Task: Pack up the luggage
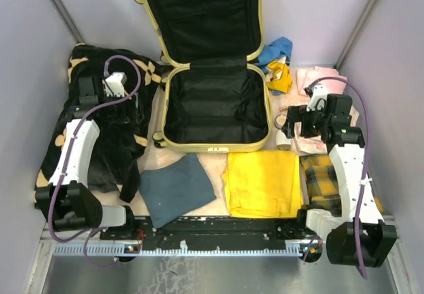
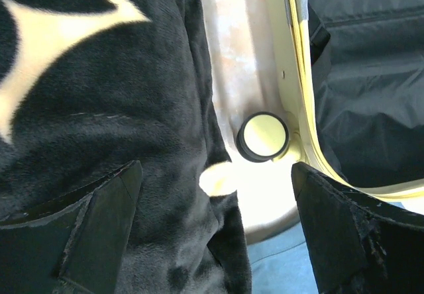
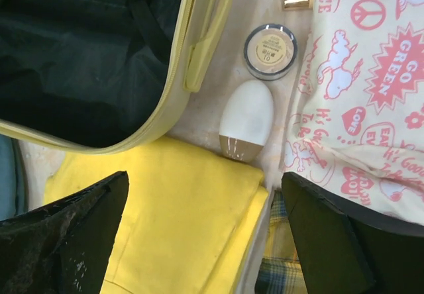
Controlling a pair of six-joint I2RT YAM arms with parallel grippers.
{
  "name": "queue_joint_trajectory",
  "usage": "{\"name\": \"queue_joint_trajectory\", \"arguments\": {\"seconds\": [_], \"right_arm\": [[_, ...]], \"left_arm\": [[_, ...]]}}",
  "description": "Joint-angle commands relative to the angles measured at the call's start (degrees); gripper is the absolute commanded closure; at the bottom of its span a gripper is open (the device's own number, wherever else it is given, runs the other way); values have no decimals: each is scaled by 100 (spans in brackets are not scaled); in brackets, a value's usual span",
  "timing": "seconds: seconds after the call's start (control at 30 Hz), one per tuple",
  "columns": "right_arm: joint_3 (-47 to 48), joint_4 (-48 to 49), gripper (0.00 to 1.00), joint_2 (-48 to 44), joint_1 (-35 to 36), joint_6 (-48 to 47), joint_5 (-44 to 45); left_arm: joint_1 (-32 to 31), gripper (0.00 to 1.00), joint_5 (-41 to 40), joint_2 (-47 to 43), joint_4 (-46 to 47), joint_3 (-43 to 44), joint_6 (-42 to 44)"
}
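Observation:
The pale-yellow luggage lies open at the table's middle back, its black-lined halves empty and its lid raised behind. My left gripper is open and empty over the edge of the black flowered blanket, left of the case. In the left wrist view the gripper hangs above the blanket, near a black wheel and the case rim. My right gripper is open and empty right of the case. In the right wrist view it is over a folded yellow cloth.
A blue-grey folded cloth, the yellow cloth and a yellow plaid cloth lie in front. A white egg-shaped bottle, a round compact, a gold-capped tube and a red-printed white cloth lie at right. Blue and yellow items sit behind.

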Motion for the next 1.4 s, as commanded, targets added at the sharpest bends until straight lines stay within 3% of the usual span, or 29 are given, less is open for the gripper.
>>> {"name": "queue_joint_trajectory", "arguments": {"seconds": [0.0,0.43,1.03,1.37], "right_arm": [[567,-275,1,111,-18,-465,169],[680,153,1,1135,-451,-997,390],[632,1585,28,2990,-398,-1130,1325],[417,2212,30,3815,11,-1219,2116]], "left_arm": [[-127,0,-78,26,-253,200,124],[-168,0,-396,117,-221,456,-197],[-173,0,-221,473,-224,599,-389],[-174,0,-181,609,-206,599,-392]]}}
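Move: The pink-printed white cloth has its middle about 14 cm ahead of the right hand, 14 cm to its right and 15 cm below. The round compact is some 15 cm ahead and 2 cm right, the white egg-shaped bottle 9 cm ahead and 2 cm right, both on the table about 16 cm down. The yellow cloth's middle is roughly 6 cm back and 4 cm left. From the left hand, the printed cloth is some 62 cm right and 6 cm ahead. After a slight rise, the right hand sinks about 14 cm while reaching some 10 cm forward and 7 cm to the right, swinging away from above the yellow cloth and down to the near left edge of the pink-printed cloth, just right of the bottle and compact. On the way its fingers tip to point more steeply down, the left side of the hand dropping nearly 20 degrees, and they narrow from wide open to about seven tenths, ending low on either side of that cloth edge with no grip yet. ##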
